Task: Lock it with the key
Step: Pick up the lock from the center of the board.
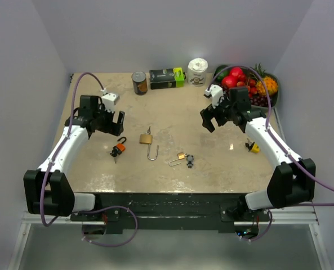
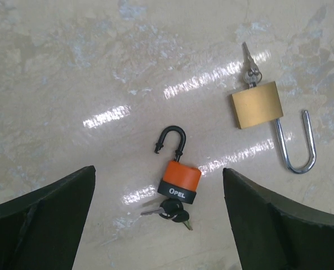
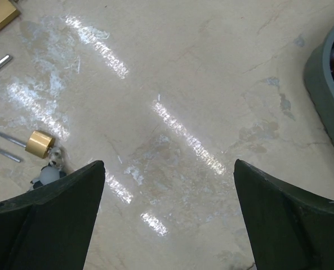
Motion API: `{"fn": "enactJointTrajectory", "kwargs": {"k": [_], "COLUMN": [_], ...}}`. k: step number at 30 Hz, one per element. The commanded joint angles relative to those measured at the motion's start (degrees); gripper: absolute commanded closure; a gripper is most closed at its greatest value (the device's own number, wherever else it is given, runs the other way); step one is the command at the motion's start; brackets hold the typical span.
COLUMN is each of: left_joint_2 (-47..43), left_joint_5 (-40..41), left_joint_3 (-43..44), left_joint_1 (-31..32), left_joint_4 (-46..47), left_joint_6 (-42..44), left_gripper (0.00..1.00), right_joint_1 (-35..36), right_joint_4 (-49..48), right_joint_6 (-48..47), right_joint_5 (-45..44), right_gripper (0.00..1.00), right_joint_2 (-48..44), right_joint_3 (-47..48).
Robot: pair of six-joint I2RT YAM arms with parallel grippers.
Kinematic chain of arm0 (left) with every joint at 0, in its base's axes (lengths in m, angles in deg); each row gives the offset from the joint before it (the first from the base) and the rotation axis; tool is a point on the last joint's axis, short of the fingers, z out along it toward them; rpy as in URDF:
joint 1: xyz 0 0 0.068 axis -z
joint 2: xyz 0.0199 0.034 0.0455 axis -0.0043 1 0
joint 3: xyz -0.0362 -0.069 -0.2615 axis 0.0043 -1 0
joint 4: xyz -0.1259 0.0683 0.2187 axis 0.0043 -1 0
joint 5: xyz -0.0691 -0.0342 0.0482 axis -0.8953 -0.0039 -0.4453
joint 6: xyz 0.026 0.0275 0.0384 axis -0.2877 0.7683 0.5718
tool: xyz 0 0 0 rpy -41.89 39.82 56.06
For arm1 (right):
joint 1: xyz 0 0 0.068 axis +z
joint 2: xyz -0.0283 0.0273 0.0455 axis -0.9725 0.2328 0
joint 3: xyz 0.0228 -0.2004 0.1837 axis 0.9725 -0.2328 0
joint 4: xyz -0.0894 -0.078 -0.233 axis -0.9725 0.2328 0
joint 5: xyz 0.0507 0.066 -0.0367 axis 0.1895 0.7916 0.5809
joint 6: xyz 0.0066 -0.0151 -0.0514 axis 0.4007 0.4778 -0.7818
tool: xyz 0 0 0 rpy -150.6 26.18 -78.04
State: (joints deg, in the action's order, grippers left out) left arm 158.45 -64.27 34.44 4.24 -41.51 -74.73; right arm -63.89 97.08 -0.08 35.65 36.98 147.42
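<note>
An orange and black padlock [image 2: 179, 180] lies on the table with its black shackle swung open and a bunch of keys [image 2: 172, 211] at its base. My left gripper [image 2: 159, 169] hovers open just above it, a finger on each side. To its right lies a large brass padlock [image 2: 257, 104], its long silver shackle open and a key in its keyhole. A small brass padlock [image 1: 181, 156] with a key and dark fob [image 1: 189, 161] lies at centre. My right gripper [image 1: 209, 120] hangs open over bare table, with that small padlock [image 3: 40, 144] at its left.
Along the back edge stand a can [image 1: 139, 82], a black and green box [image 1: 167, 78], a white roll [image 1: 197, 72] and a dark bowl [image 1: 219, 70] of fruit. The bowl's rim [image 3: 321, 79] shows right of my right gripper. A small yellow object [image 1: 252, 147] lies beside the right arm.
</note>
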Motion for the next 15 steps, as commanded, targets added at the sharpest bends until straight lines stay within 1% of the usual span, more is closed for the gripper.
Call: {"fn": "enactJointTrajectory", "kwargs": {"k": [1, 3, 5, 9, 11, 13, 14, 15], "left_joint_2": [-3.98, -4.15, -4.42, -4.59, -4.59, -4.42, -4.33, -4.16], "left_joint_5": [4.02, 3.5, 2.8, -0.71, -3.79, -8.16, -9.58, -11.17], "left_joint_3": [2.83, 3.81, 4.6, 6.18, 6.63, 7.06, 7.07, 7.07], "left_joint_1": [-0.21, -0.21, -0.21, -0.21, -0.21, -0.21, -0.21, -0.21], "left_joint_4": [7.62, 8.93, 10.17, 11.4, 11.58, 11.23, 10.97, 10.18], "left_joint_6": [-3.39, -1.9, -1.54, 1.08, 2.32, 4.78, 5.66, 7.32], "left_gripper": [0.01, 0.01, 0.01, 0.01, 0.01, 0.01, 0.01, 0.01], "right_joint_1": [-1.3, -2.36, -3.85, -7.27, -10.42, -12.46, -15.34, -16.5], "right_joint_4": [6.35, 10.3, 14.6, 18.66, 21.72, 24.02, 26.38, 27.71], "right_joint_6": [-2.29, -3.86, -6.58, -12.81, -15.28, -19.85, -21.35, -24.49], "right_joint_5": [4.68, 4.68, 6.52, 6.0, 6.09, 6.44, 6.7, 7.05], "right_gripper": [0.01, 0.01, 0.01, 0.01, 0.01, 0.01, 0.01, 0.01], "right_joint_2": [2.15, 4.42, 5.58, 7.16, 8.21, 9.44, 9.97, 10.5], "right_joint_3": [8.49, 12.09, 14.04, 16.5, 17.47, 19.4, 20.02, 21.5]}}
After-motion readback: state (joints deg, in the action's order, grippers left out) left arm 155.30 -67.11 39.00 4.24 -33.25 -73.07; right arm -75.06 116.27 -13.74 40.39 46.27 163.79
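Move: The large brass lock, near the middle, lies some 9 cm right and 2 cm back of the left hand, 14 cm below; from the right hand it's about 21 cm left, 4 cm back, 17 cm below. The orange lock is 5 cm back and 2 cm left of the left hand. From the right hand, the small brass lock is 10 cm back, 8 cm left; the yellow lock 7 cm back, 20 cm right. The large brass lock is left behind by both open, empty hands. The left climbs about 7 cm and reaches some 4 cm forward, fingers tipping up about 15 degrees. The right rises slightly and eases forward, then sweeps about 7 cm right towards the yellow lock, starting to sink as its fingers tip down a little. ##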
